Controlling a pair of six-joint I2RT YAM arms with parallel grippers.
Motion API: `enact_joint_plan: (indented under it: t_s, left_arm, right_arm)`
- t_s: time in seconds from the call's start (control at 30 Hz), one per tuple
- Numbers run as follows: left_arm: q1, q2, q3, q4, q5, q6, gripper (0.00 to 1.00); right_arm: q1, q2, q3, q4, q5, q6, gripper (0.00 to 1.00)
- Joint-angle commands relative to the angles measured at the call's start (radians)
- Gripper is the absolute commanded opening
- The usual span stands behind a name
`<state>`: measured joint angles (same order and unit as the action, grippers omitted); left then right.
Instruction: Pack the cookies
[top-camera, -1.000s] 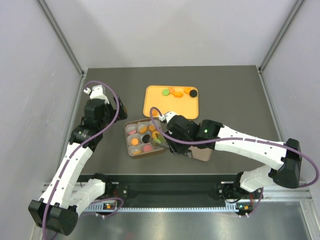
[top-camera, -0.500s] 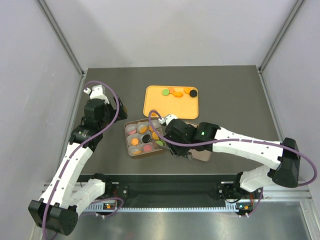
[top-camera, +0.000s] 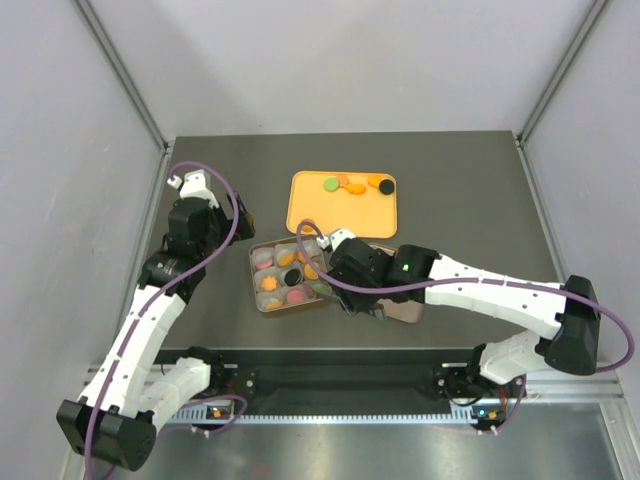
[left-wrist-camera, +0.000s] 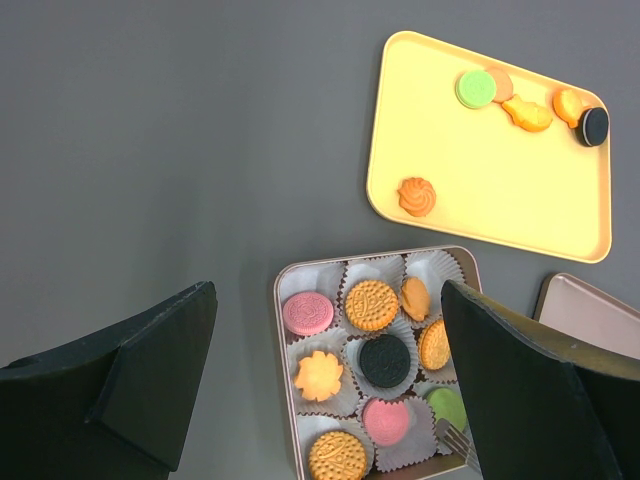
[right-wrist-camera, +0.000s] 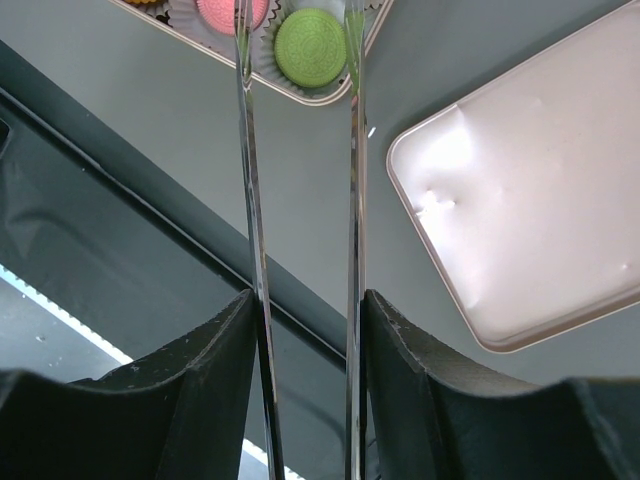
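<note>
Several cookies lie in white paper cups in the tan box (top-camera: 254, 283): pink (left-wrist-camera: 308, 312), orange (left-wrist-camera: 371, 305), black (left-wrist-camera: 387, 361) and green (left-wrist-camera: 445, 405). More cookies (top-camera: 351, 184) remain on the orange tray (top-camera: 340, 212). My right gripper (right-wrist-camera: 308, 300) is shut on metal tongs (right-wrist-camera: 255, 200). The blades reach over the box's near right corner, with the green cookie (right-wrist-camera: 310, 47) lying in its cup between the tips. My left gripper (left-wrist-camera: 327, 290) hangs open above the box's left side, holding nothing.
The box's pale lid (right-wrist-camera: 540, 210) lies upside down just right of the box, partly under my right arm (top-camera: 470, 285). The table's dark front rail (right-wrist-camera: 150, 170) runs close below the tongs. Grey walls enclose the table on three sides.
My right gripper has hardly moved. The tong blades have spread a little. The left arm has not moved.
</note>
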<state>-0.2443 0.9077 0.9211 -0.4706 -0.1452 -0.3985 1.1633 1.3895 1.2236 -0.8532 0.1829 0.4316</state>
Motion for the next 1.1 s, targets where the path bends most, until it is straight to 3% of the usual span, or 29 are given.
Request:
enact_joint_plan:
  t_s: [0.0,0.27,0.47,0.67,0.8,1.0,1.07]
  left_arm:
    - [0.005,-0.018,-0.011,0.05,0.009,-0.01,0.99]
    - [0.005,-0.015,-0.011,0.05,0.009,-0.01,0.99]
    - [0.005,-0.013,-0.011,0.052,0.015,-0.01,0.99]
    - [0.005,-0.001,-0.011,0.056,0.025,-0.013,0.99]
    - [0.005,0.002,-0.011,0.059,0.036,-0.016,0.99]
    - [0.005,0.007,-0.016,0.064,0.056,-0.019,0.99]
    - [0.005,0.011,-0.016,0.067,0.068,-0.02,0.99]
  right_arm:
    - [0.018,-0.006,0.013,0.042,0.029,0.01,0.45]
    - [0.012,-0.035,0.066,0.011,0.038,-0.008,0.46]
    - [-0.077,-0.105,0.12,-0.026,0.03,-0.054,0.47]
    - [-0.348,-0.145,0.134,-0.007,-0.008,-0.139,0.48]
    - [-0.632,-0.133,0.081,0.094,-0.052,-0.177,0.48]
    - [-0.957,0.006,-0.009,0.302,-0.108,-0.169,0.46]
    - [-1.011,0.087,-0.015,0.348,-0.106,-0.156,0.45]
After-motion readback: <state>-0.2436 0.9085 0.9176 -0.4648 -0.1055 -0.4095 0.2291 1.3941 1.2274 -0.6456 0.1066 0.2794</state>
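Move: My right hand still holds the tongs, tips open around the green cookie in the box, about 4 cm ahead, 5 cm to its left and 9 cm below. It goes for the bare table right of the yellow tray, roughly 23 cm ahead, 22 cm right and 11 cm below. The shallow brown tray lies some 6 cm ahead and 10 cm right, the yellow tray's middle 24 cm straight ahead. From my left hand that bare spot is about 6 cm ahead, 43 cm right and 19 cm down. After a brief pause I lift my right hand about 7 cm, clear of the green cookie and the box, and swing fast some 22 cm forward and 21 cm right over the brown tray, keeping the tongs gripped. The wrist turns clockwise some 45 degrees on the way, and I end sinking again towards the bare table right of the yellow tray. ##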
